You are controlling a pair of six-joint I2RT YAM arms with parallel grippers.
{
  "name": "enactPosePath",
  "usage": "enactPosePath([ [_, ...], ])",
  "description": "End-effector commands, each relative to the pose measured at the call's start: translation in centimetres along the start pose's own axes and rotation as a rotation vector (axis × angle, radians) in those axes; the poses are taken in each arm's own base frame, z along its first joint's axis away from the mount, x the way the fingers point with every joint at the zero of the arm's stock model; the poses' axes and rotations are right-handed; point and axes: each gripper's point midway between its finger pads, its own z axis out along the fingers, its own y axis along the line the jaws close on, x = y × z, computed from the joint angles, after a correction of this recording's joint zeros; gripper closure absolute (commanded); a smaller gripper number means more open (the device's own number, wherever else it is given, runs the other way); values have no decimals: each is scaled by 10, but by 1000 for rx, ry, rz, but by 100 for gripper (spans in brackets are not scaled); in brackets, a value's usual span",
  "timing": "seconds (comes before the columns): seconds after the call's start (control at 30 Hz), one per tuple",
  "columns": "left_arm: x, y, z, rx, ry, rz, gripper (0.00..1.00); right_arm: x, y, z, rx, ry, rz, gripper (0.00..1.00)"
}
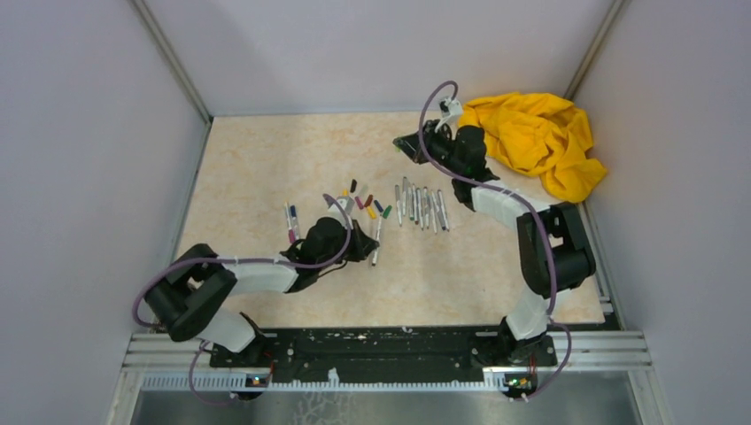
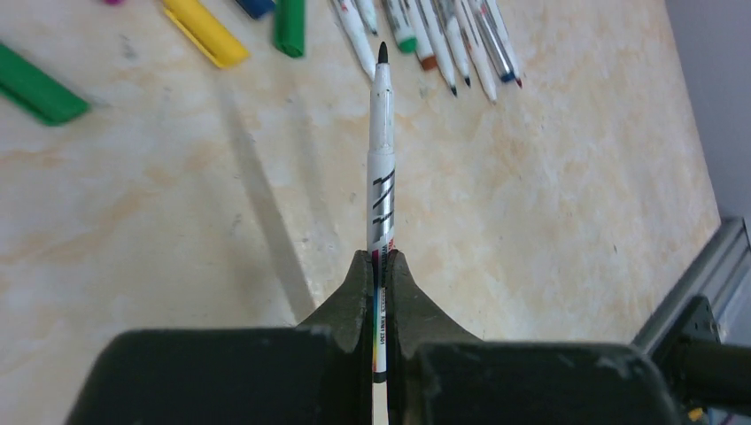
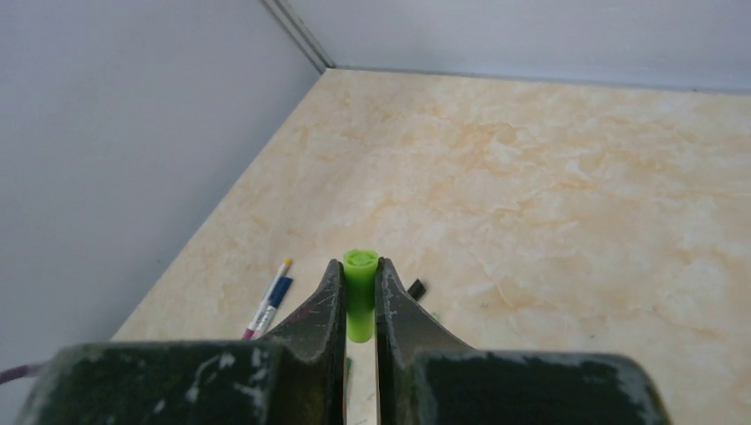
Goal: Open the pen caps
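My left gripper is shut on a grey-white pen barrel whose dark tip is bare and points toward the row of pens. In the top view this gripper sits low over the table's middle, with the pen across it. My right gripper is shut on a light green cap and holds it up at the back of the table. Loose caps lie in a cluster; yellow and green ones show in the left wrist view.
A row of uncapped pens lies right of the caps. Two capped pens lie to the left, also in the right wrist view. A black cap lies near them. A yellow cloth fills the back right corner.
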Motion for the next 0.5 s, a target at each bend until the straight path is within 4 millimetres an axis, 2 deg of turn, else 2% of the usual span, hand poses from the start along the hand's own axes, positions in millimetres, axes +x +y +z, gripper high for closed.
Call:
enactPosePath([
  [0.0,-48,24,-13,-226,-173,-43,100,11,-13,13,79,108,-37,100],
  [0.23,-79,36,-31,-371,-269,-70,100,81,-28,32,218,339,-54,100],
  [0.47,-105,46,-51,-494,-356,-107,100,136,-25,39,274,480,-47,100],
])
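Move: The right hand, holding the light green cap, has the loose cap cluster about level with it, 7 cm left and some 24 cm below; the black cap lies 4 cm ahead and 10 left, the uncapped pen row about 2 cm back and 6 right, both on the table. From the left hand, holding the uncapped pen, the cluster is about 19 cm ahead, 2 left and 6 down, the row 17 ahead and 11 right. Still pinching the light green cap, the right hand sinks about 13 cm towards the loose caps, veering some 5 cm left on the way while its fingers tip down around 30 degrees. The left hand keeps hold of the uncapped pen and carries it left, up and forward, roughly equal amounts of 5 to 6 cm, swinging it counter-clockwise about 25 degrees. ##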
